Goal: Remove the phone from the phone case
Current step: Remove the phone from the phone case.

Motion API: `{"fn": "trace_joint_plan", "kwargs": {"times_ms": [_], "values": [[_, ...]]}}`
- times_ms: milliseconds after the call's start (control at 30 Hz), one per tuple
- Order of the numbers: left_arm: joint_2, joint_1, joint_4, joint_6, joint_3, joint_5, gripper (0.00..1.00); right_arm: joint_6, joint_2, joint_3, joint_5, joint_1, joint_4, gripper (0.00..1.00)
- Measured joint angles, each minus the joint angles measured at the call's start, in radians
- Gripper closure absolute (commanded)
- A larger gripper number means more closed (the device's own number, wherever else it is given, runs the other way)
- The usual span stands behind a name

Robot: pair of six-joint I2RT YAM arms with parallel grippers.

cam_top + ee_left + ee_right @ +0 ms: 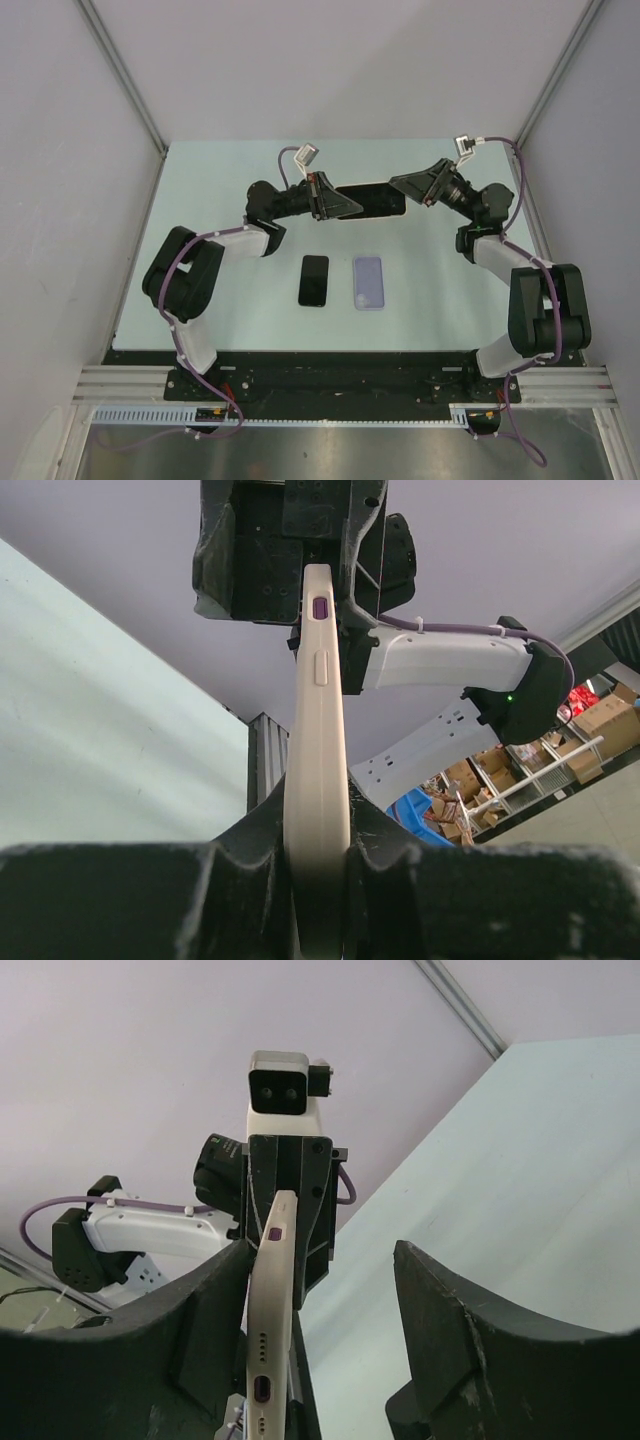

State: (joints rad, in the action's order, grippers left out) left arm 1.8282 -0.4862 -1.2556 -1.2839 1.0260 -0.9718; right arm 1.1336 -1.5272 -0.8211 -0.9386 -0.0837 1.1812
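A cream phone case (318, 730) with the phone (372, 200) inside is held flat above the far middle of the table. The phone's dark screen shows in the top view. My left gripper (318, 852) is shut on one end of the phone case (352, 212). My right gripper (320, 1260) is at the other end, open. In the right wrist view the case (270, 1300) lies against the left-hand finger (205, 1310), while the right-hand finger (450, 1330) stands well apart from it. In the top view the grippers, left (335, 203) and right (408, 186), face each other.
A black phone (313, 281) and a pale lilac phone-shaped slab (369, 284) lie flat side by side on the light table (200, 200), nearer to the arm bases. Grey walls close in the table on the left, right and far sides.
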Motion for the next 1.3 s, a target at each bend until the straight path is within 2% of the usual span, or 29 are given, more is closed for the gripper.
{"fn": "trace_joint_plan", "kwargs": {"times_ms": [200,600,1300], "values": [[0.0,-0.001,0.0,0.002,-0.002,0.0,1.0,0.041,0.035,0.017,0.021,0.014,-0.003,0.39],[-0.001,-0.002,0.0,0.011,-0.016,0.0,1.0,0.082,0.071,0.021,0.033,0.021,-0.033,0.57],[-0.005,-0.003,-0.001,0.019,-0.016,-0.004,1.0,0.082,0.071,0.022,0.033,0.019,-0.076,0.66]]}}
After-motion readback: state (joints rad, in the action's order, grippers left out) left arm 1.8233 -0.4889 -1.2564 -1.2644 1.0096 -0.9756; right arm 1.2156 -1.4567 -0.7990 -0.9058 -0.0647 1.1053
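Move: The phone in its case, still held at its left end by the left hand, has its middle about 5 cm to the right of that hand, 1 cm ahead and 1 cm above it. From the right hand, whose fingers are to close on its free end, that middle lies some 6 cm left and 3 cm back, at about its height. Down on the table, the empty case lies 12 cm back and 4 cm left of the right hand, the bare phone 12 cm back and 19 cm left, both some 30 cm below. The cased phone's free end starts close to the right hand's upper finger. The right hand rises about 2 cm while easing 1 cm right and slightly back, then sinks again by half of that, fingertips tipping some 5 degrees down, while its fingers narrow from about two-thirds to one-third open around the phone's end. The left hand keeps its grip and practically stays in place. ##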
